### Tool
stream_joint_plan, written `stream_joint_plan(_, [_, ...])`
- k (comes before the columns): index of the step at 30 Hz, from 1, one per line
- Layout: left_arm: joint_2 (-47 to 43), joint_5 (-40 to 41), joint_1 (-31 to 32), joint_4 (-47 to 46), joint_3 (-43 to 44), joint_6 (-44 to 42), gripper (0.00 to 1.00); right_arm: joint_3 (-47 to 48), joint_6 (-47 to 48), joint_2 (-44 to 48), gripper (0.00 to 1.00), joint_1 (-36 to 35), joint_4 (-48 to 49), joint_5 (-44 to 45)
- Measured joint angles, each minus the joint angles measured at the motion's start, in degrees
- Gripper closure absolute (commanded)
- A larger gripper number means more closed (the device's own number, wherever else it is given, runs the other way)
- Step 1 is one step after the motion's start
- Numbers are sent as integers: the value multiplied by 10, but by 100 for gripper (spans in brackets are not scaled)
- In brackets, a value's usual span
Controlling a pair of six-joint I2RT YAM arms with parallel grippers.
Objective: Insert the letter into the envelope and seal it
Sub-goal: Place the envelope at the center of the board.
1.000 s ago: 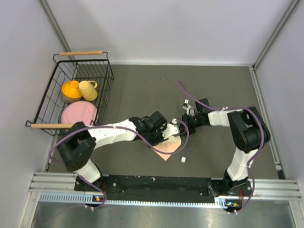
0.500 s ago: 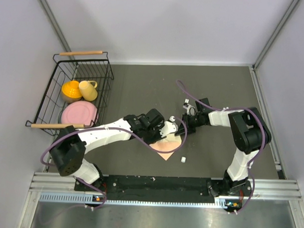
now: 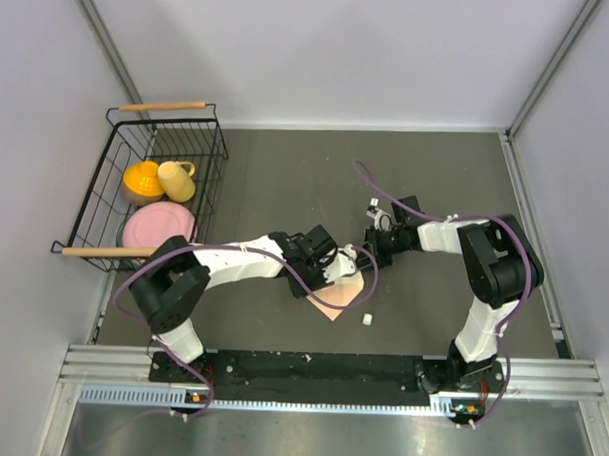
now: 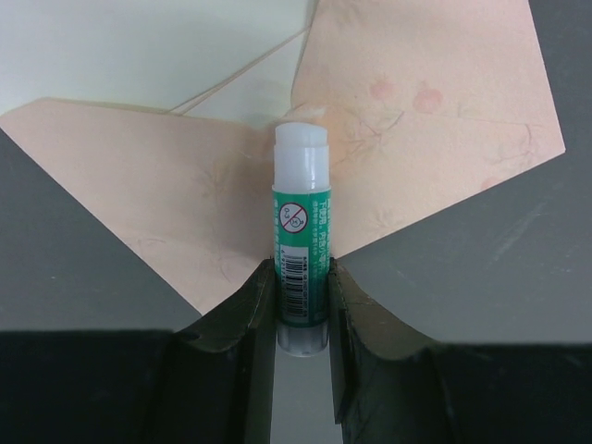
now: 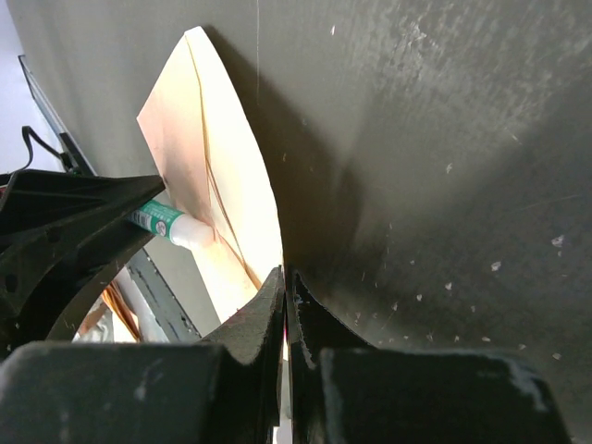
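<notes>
The peach envelope (image 3: 342, 295) lies flat near the table's front middle, its flap open (image 4: 157, 185). A pale sheet, the letter (image 4: 139, 55), shows at the envelope's mouth. My left gripper (image 4: 301, 270) is shut on a green-and-white glue stick (image 4: 301, 217), whose uncapped white tip rests on the peach paper at the fold. In the top view that gripper (image 3: 335, 261) sits over the envelope's far edge. My right gripper (image 5: 285, 274) is shut on the envelope's thin edge (image 5: 208, 148), just right of the left one (image 3: 370, 254).
A small white cap (image 3: 365, 317) lies on the table right of the envelope. A black wire basket (image 3: 211, 180) at the far left holds an orange bowl (image 3: 141, 178), a yellow cup (image 3: 176, 180) and a pink plate (image 3: 156, 226).
The left arm's elbow has swung and its wrist has shifted a little over the envelope, still holding the glue stick. The right arm has not moved.
</notes>
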State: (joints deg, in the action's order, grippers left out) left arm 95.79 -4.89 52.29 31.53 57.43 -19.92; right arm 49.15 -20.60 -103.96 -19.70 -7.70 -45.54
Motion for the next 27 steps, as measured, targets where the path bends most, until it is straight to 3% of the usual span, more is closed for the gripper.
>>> stream_joint_plan(10, [-7,-17,-34,4,18,11,100,0,3,1,100,0,-1,0])
stream_joint_plan(21, [-215,-147,-113,-49,1,66,100,-11,37,52,100,0,6,-28])
stream_joint_plan(27, [-313,-217,-200,-97,-58,137,100,-12,127,140,100,0,-8,-92])
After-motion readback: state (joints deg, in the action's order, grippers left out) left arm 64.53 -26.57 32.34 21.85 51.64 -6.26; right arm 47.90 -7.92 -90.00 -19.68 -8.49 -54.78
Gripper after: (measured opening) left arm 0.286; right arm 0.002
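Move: The envelope, open flap out, has its middle about 4 cm to the right of the left hand, 3 cm ahead and 2 cm below; the glue stick held there has its bare tip on the paper. From the right hand, already pinching the envelope's right edge, that middle is roughly 5 cm left, 4 cm back and 1 cm below. The white cap lies about 12 cm back and 3 cm right of the right hand; the board's centre is some 5 cm ahead and 5 cm left. The envelope, still pinched by its right edge in the shut right fingers, is raised as that hand, at first still, goes up about 8 cm and turns somewhat counter-clockwise. Before that the left hand's glue tip slides slightly forward and comes free of the paper; keeping the stick gripped, the left hand climbs roughly 16 cm and drifts a little forward, then left, tilting until its fingers point mostly rightwards. ##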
